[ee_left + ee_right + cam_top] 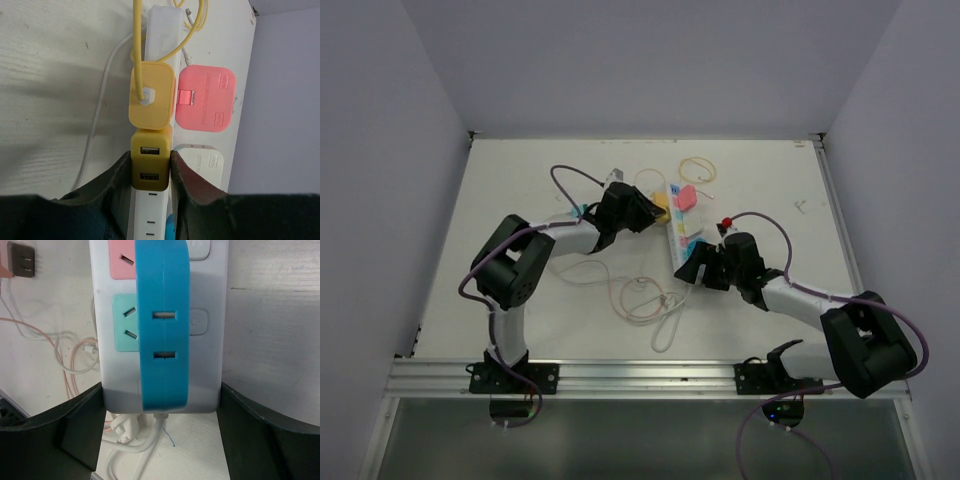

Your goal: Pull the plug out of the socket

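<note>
The socket (682,228) is a long white strip lying in the middle of the table. A dark-yellow plug (149,167) with two USB ports stands on the socket's white face (150,215), and my left gripper (150,154) is shut on its two sides. From above, the left gripper (655,212) sits at the strip's left side. My right gripper (161,387) clamps the strip's near end (205,360), one finger pressed against each long side, and it shows there in the overhead view too (692,262). A blue plug (164,330) sits just beyond those fingers.
A lighter yellow plug (152,95) with a yellow cord, a pink plug (206,99) and a white plug (202,162) crowd the strip past the held one. Loose pale cables (645,300) loop in front, and a yellow cable coil (698,168) lies behind. Walls border the table.
</note>
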`<state>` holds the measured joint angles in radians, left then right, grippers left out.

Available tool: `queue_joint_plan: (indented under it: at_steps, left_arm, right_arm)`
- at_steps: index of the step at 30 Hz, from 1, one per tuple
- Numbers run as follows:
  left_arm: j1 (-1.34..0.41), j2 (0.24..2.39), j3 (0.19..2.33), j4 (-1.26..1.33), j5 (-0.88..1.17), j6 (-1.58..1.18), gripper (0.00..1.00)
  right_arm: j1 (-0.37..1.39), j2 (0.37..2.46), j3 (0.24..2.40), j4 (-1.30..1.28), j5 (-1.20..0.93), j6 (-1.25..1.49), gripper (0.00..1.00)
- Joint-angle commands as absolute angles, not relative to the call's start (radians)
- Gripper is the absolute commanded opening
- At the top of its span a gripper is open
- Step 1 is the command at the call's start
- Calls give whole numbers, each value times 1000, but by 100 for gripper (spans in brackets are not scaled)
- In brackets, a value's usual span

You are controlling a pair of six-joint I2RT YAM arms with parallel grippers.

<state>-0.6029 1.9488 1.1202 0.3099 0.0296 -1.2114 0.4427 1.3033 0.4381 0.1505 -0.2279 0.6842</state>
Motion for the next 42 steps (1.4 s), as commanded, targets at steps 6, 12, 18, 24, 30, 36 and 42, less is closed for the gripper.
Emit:
queue_joint_plan:
  at_steps: [6, 12, 18, 24, 30, 36, 42]
  left_arm:
    - [-578, 1804, 1034, 371, 41, -1252, 0]
    - [-578, 1775, 979, 420, 48, -1308, 0]
    - [-580, 1729, 965, 394, 22, -1307, 0]
    - [-581, 1692, 992, 330, -28, -1295, 0]
    - [-583, 1669, 991, 316, -20, -1292, 0]
    - [-554, 1605, 983, 265, -22, -1244, 0]
    - [-427, 1488, 933, 186, -6, -1144, 0]
  right_arm:
    - [414, 1370, 390, 38, -187, 729, 0]
    - [411, 1385, 394, 31, -167, 749, 0]
    - [411, 1379, 396, 3, -123, 764, 0]
    - [411, 1373, 403, -48, -78, 784, 0]
    - [411, 1367, 402, -64, -57, 795, 0]
    - [411, 1367, 397, -66, -52, 798, 0]
    - [410, 1362, 393, -58, -55, 799, 0]
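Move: The yellow USB plug already sits between the left fingers, still on the socket strip, whose middle lies about 3 cm right and 5 cm back of that hand, a little lower. The corded yellow plug is some 4 cm farther out, the pink plug 3 cm ahead and 6 cm right, the white plug 2 cm back and 6 cm right. From the right hand, gripping the strip's near end, the held plug lies some 11 cm ahead and 6 cm left. The yellow USB plug is drawn away from the strip, still pinched in the left fingers: about 3 cm left and 2 cm back, then some 5 cm nearly straight up, and finally farther left and up. The right hand keeps its grip on the strip's near end, follows about 1 cm left, then goes back right and slightly forward, turning some 10 degrees clockwise. ##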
